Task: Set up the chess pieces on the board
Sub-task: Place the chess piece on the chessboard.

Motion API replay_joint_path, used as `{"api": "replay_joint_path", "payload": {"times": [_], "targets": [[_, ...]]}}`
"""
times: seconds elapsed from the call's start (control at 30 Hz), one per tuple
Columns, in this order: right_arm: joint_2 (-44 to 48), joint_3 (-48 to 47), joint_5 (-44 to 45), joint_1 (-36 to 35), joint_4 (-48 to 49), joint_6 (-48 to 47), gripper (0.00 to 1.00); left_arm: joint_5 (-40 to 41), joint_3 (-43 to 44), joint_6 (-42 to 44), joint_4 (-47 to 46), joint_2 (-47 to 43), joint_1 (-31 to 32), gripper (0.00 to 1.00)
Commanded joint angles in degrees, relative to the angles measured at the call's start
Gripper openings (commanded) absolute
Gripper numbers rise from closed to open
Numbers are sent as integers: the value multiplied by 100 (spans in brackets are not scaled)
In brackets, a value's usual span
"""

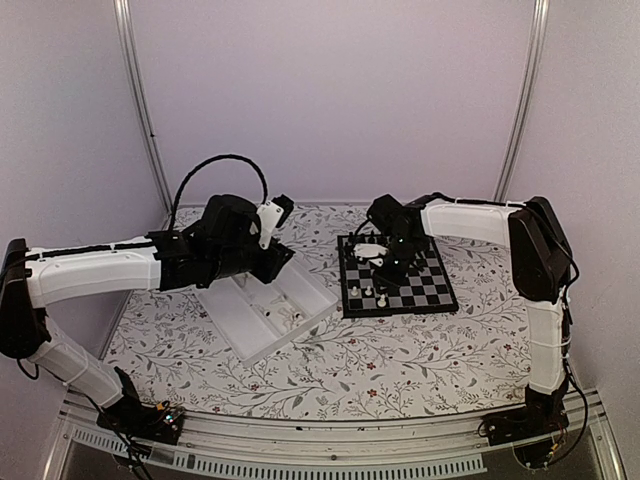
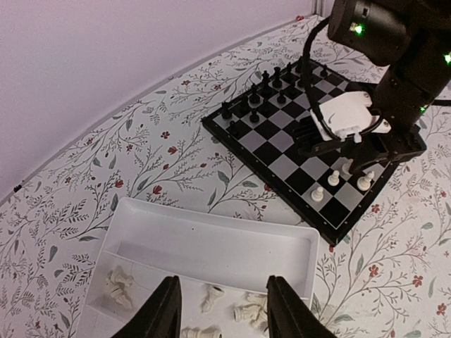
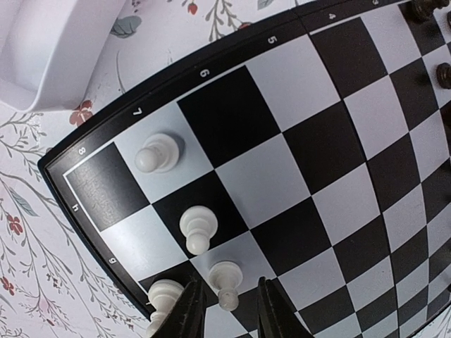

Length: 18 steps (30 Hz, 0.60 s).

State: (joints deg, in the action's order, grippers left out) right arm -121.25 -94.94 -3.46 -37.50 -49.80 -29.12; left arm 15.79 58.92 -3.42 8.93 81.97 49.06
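Note:
The board (image 1: 400,311) lies right of centre. My right gripper (image 3: 225,310) hangs over its near-left corner, jaws open around a standing white pawn (image 3: 227,276), with a gap on each side of it. Three more white pieces (image 3: 196,227) stand close by on the same corner squares. From the left wrist view the right gripper (image 2: 352,165) covers part of the board (image 2: 282,165). My left gripper (image 2: 222,310) is open above the white tray (image 2: 211,229), where several white chess pieces (image 2: 250,310) lie loose on their sides. Nothing sits between its fingers.
Black chessmen (image 2: 254,98) stand in rows along the board's far side. The compartmented tray (image 1: 255,320) sits slanted left of the board, its corner close to the board's edge (image 3: 49,42). A flower-patterned cloth covers the table, with walls at the back and both sides.

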Motion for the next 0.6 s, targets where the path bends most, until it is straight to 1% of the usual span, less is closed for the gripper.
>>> {"api": "replay_joint_path", "payload": {"times": [0.0,0.13,0.27,0.33,0.43,0.57], "targets": [[293,-274,-16,-34,-3,109,31,76,-71,-178,134,-47,-72,43],[712,-186,-87,6,60,76,32,136,-145,-542,498,74,-154,43],[1338,286,-487,247,403,73,33,220,-188,-900,1118,248,-441,42],[1738,657,-919,456,682,44,33,-28,-251,-844,1268,298,-638,41],[2361,1239,-1815,790,1095,14,33,-567,-319,-678,1333,461,-923,40],[2979,2106,-2408,899,1716,-38,33,-1018,-218,-407,1259,946,-1073,40]]}}
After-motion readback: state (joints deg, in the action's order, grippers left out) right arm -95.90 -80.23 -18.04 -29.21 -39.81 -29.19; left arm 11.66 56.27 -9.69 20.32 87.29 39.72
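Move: The pawn just set down stands between the right hand's open fingertips, straight below and about 1 cm lower. From that pawn, a second pawn is 3 cm to the left, another 6 cm to the left, and a taller white piece 3 cm nearer the base. The left hand is over the tray: a lying piece is some 5 cm left, 1 cm ahead and 19 cm below. A loose pawn lies 3 cm ahead and 2 cm left of this hand, the piece cluster 5 cm back and 1 cm right, equally low. Up and clear, gathering speed, the right hand leaves the standing pawn with its already open fingers either side, climbing some 12 cm, then easing right as the fingertips swing out to the left. Meanwhile the left hand swoops down about 9 cm and left about 7 cm towards the lying piece in the tray, tipping its fingers steeper and keeping them open. ##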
